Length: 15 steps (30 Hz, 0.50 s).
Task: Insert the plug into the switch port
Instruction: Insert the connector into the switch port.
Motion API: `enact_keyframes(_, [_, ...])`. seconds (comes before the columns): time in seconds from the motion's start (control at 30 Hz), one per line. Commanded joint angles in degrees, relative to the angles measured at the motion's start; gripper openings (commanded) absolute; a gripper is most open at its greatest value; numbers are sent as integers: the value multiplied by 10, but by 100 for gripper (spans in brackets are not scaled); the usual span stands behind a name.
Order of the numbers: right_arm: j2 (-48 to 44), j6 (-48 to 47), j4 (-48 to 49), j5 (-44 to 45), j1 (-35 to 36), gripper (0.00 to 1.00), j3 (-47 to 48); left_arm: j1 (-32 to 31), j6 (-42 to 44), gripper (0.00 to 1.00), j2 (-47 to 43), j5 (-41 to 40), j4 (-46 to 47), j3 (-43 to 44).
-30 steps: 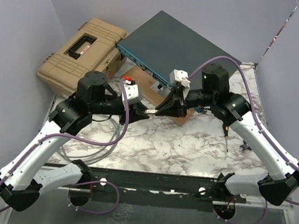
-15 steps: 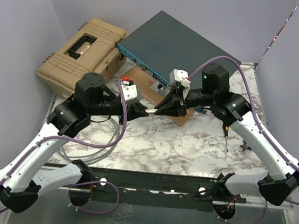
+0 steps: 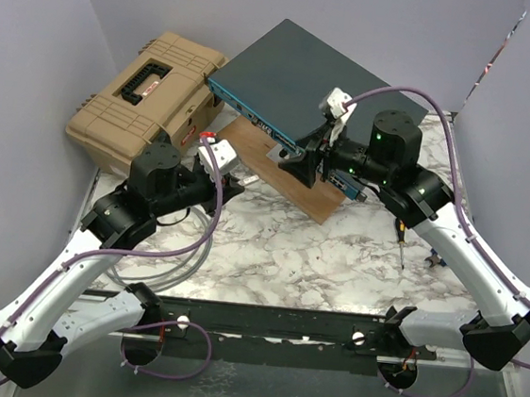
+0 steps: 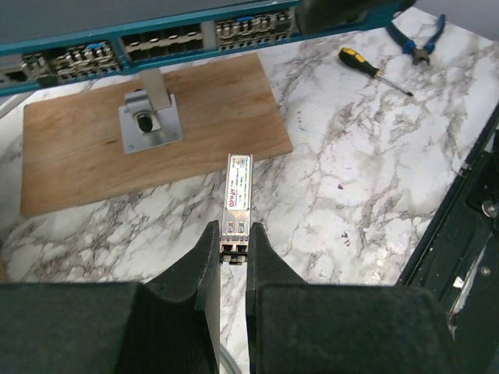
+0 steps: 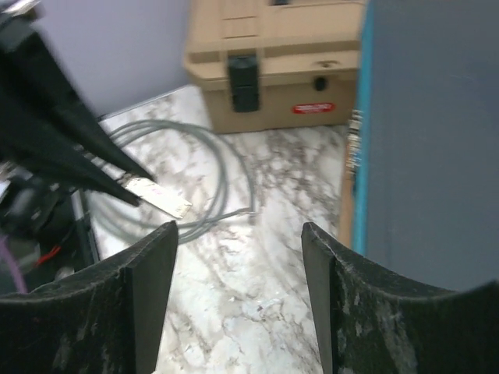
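Note:
The plug (image 4: 238,195), a slim silver module with a white label, sticks out forward from my left gripper (image 4: 234,238), which is shut on its rear end above the marble. Its tip points toward the switch (image 4: 156,43), whose blue face shows a row of dark sockets beyond a wooden board (image 4: 93,140). From above, the switch (image 3: 306,75) is a flat dark box at the back. My right gripper (image 5: 239,234) is open with nothing between its fingers, right beside the switch's blue edge (image 5: 361,156). In the right wrist view the plug (image 5: 160,195) shows to the left.
A tan toolbox (image 3: 148,91) stands left of the switch. A metal bracket (image 4: 148,117) sits on the board. A screwdriver (image 3: 401,241) and pliers (image 4: 417,35) lie at the right. A loose grey cable (image 5: 210,171) coils on the marble at the left.
My right gripper let go of the plug, opened and drew back up toward the switch. My left gripper closed on the plug and pulled back left with it.

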Motion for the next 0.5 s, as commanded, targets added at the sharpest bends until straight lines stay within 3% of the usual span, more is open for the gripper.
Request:
enact_keyframes(0.0, [2, 96, 26, 186, -1, 73, 2, 0, -36, 0, -20, -79, 17, -11])
enact_keyframes(0.17, [35, 133, 11, 275, -9, 88, 48, 0, -63, 0, -18, -131, 17, -11])
enact_keyframes(0.47, [71, 265, -50, 202, -190, 88, 126, 0, -106, 0, 20, -194, 25, 15])
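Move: The left hand still holds the plug; the switch's port group left of the middle of its front face lies about 14 cm ahead of this hand, 4 cm to the right and 3 cm lower. The clamp stand is some 10 cm ahead, 11 cm right and 20 cm below. From the empty right hand the plug lies roughly 7 cm left, 3 cm back and 5 cm below, and the middle of the switch about 14 cm ahead, 6 cm right and 6 cm lower. The right hand, already clear of the plug, swings forward and to the right by about 15 cm and rises slightly, turning clockwise nearly 40 degrees while its fingers open wider, so that it leaves the plug and crosses over the top of the switch. Meanwhile the left hand keeps its grip on the plug and eases forward and left some 4 cm at nearly the same height, turning counter-clockwise about 15 degrees to bring the plug's nose squarer to the switch's port face. ##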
